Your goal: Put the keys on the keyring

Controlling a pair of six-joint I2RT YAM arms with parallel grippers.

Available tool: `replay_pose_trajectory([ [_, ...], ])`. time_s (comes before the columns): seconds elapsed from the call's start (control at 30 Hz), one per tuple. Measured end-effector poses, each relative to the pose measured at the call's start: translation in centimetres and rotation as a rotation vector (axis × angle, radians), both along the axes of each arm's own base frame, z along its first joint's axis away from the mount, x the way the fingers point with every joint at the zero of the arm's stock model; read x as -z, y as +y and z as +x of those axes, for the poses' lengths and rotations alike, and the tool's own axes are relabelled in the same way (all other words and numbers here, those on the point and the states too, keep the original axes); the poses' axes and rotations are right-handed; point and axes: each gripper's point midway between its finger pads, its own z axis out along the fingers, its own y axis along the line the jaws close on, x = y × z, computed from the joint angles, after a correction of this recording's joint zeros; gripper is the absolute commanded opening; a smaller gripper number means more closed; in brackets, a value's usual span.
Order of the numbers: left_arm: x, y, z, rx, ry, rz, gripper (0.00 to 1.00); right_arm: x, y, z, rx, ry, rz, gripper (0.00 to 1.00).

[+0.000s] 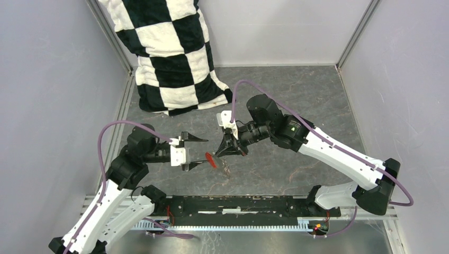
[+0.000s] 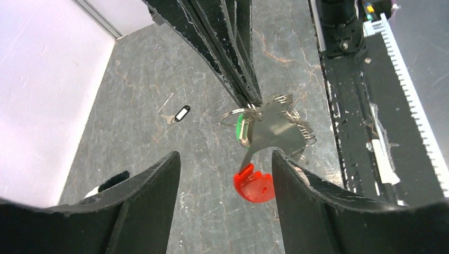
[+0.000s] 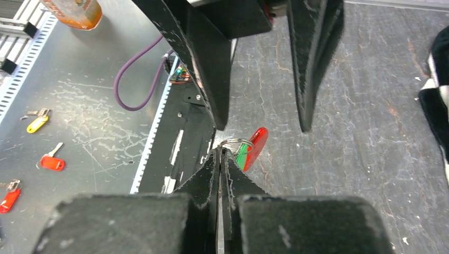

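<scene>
My right gripper (image 1: 219, 151) (image 3: 221, 152) is shut on the keyring (image 2: 249, 112), pinching its thin wire ring (image 3: 236, 142). From the ring hang a red plastic piece (image 2: 254, 186) (image 1: 210, 160) (image 3: 259, 142), a grey strip (image 2: 276, 130) and the green-tagged key (image 2: 240, 129) (image 3: 243, 154). My left gripper (image 1: 204, 151) (image 2: 225, 172) stands open just in front of it. The red piece hangs between its fingers (image 2: 151, 185), close to the right one, and I cannot tell whether it touches. The black-tagged key with a white label (image 2: 180, 114) lies apart on the table.
A black-and-white checkered cloth (image 1: 169, 53) lies at the back left. A black rail (image 1: 238, 205) runs along the near edge. Beyond it, on the metal sheet (image 3: 95, 106), lie a yellow-tagged key (image 3: 37, 123) and two red-tagged ones (image 3: 53, 163). Grey walls close in both sides.
</scene>
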Motion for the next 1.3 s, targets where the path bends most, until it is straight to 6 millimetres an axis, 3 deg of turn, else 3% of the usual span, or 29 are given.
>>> replay_pose_trajectory([
  [0.2,0.4,-1.4,0.2,0.129,-0.038,0.039,0.64,0.2,0.2,-0.6,-0.035,0.035,-0.002,0.0],
  [0.37,-0.7,-2.2,-0.4,0.234,-0.06,0.038,0.47,0.5,0.3,-0.8,-0.048,0.05,-0.008,0.0],
  [0.87,-0.2,-1.7,-3.1,0.355,-0.058,0.04,0.13,1.2,0.4,-0.9,-0.043,0.08,-0.035,0.0],
  [1.03,-0.4,-1.4,-3.3,0.36,-0.12,0.043,0.06,1.3,0.5,-0.5,-0.015,0.081,-0.042,0.0],
  [1.3,-0.8,-0.6,-2.3,0.322,-0.38,0.078,0.05,0.4,1.1,0.6,0.048,0.076,-0.007,0.0],
])
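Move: The keyring, still pinched upright in the right fingertips, is about 2 cm back from the open left fingertips and 3 cm to their right, nearly at their height. The green key tag hangs on it some 2 cm below, and the grey plate with its red grip dangles under the ring, about 4 cm back, 4 cm to the right and 5 cm below the left hand. For the right hand, the ring is right at its fingertips. The left hand reaches about 2 cm right towards the right fingertips, then sweeps some 3 cm back while swinging about 20 degrees clockwise, closing its wide-open fingers until they pinch the keyring right beside the right fingers, and finally rolls some 20 degrees with its front side rising as it eases about a centimetre forward and left. The right hand keeps its grip on the ring throughout, first drifting about a centimetre back and down, then coming forward, left and up by a centimetre or two, along with the left hand. ##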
